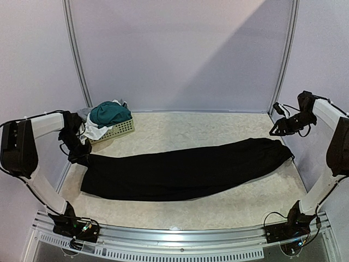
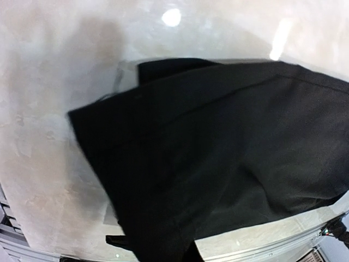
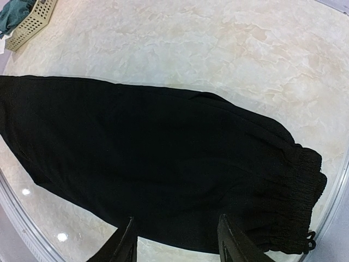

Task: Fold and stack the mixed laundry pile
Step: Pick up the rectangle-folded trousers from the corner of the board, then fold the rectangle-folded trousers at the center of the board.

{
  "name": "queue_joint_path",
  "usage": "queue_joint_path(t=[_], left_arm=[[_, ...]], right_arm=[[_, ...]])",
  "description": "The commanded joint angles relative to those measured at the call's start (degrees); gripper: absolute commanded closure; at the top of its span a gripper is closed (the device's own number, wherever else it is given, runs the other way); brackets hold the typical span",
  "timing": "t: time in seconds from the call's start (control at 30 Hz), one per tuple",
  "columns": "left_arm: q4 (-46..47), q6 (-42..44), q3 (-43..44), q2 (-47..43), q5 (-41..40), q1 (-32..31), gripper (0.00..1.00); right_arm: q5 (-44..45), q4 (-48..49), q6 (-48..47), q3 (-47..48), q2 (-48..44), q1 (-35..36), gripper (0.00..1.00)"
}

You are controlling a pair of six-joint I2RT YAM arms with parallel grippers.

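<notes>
The long black trousers (image 1: 180,169) lie stretched across the table, hem end on the left and elastic waistband (image 3: 305,185) on the right. My left gripper (image 1: 82,156) is down at their far left corner and shut on the cloth. In the left wrist view the black trousers (image 2: 218,147) rise into the jaws and hide the fingers. My right gripper (image 3: 177,245) hangs open in the air over the waistband end, holding nothing; from above, the right gripper (image 1: 281,127) is near the right wall. The teal shorts (image 1: 110,113) and white cloth (image 1: 92,132) sit in the basket.
A small pale perforated basket (image 1: 121,130) stands at the back left, just behind my left gripper; its corner (image 3: 30,19) also shows in the right wrist view. Walls close the back and both sides. A metal rail (image 1: 174,237) runs along the near edge.
</notes>
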Motion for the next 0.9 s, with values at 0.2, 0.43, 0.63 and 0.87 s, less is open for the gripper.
queue_joint_path(t=[0.2, 0.43, 0.63, 0.87], left_arm=[[-6.85, -6.11, 9.69, 0.11, 1.51, -11.59, 1.00], [-9.24, -12.43, 18.47, 3.06, 5.19, -19.57, 1.00], [-10.06, -16.26, 25.73, 6.90, 7.47, -25.92, 1.00], [-7.75, -20.76, 34.75, 12.69, 10.30, -31.62, 1.00]], right_arm=[[0.45, 1.51, 2.49, -0.94, -1.83, 1.94, 0.50], [1.25, 1.63, 2.64, -1.63, -2.47, 2.05, 0.50], [1.30, 1.92, 2.81, -1.61, -2.49, 2.11, 0.50], [1.29, 2.48, 2.99, -2.04, -2.21, 2.06, 0.50]])
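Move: Lying to the left hand's right, the trousers it already holds by their far left hem corner have their middle about 49 cm right, 5 cm back and 6 cm below. The laundry basket stands about 18 cm ahead and 7 cm right of that hand, about level with it. From the right hand, which is open over the waist end, the trousers' middle lies roughly 39 cm left, 13 cm back and 16 cm below. Keeping its pinch on the hem corner, the left hand sweeps right about 19 cm and climbs some 9 cm, drawing the leg end up off the board towards the trousers' middle, across in front of the laundry basket. It turns clockwise a little on the way, roughly 15 degrees, and its fingers stay shut. ##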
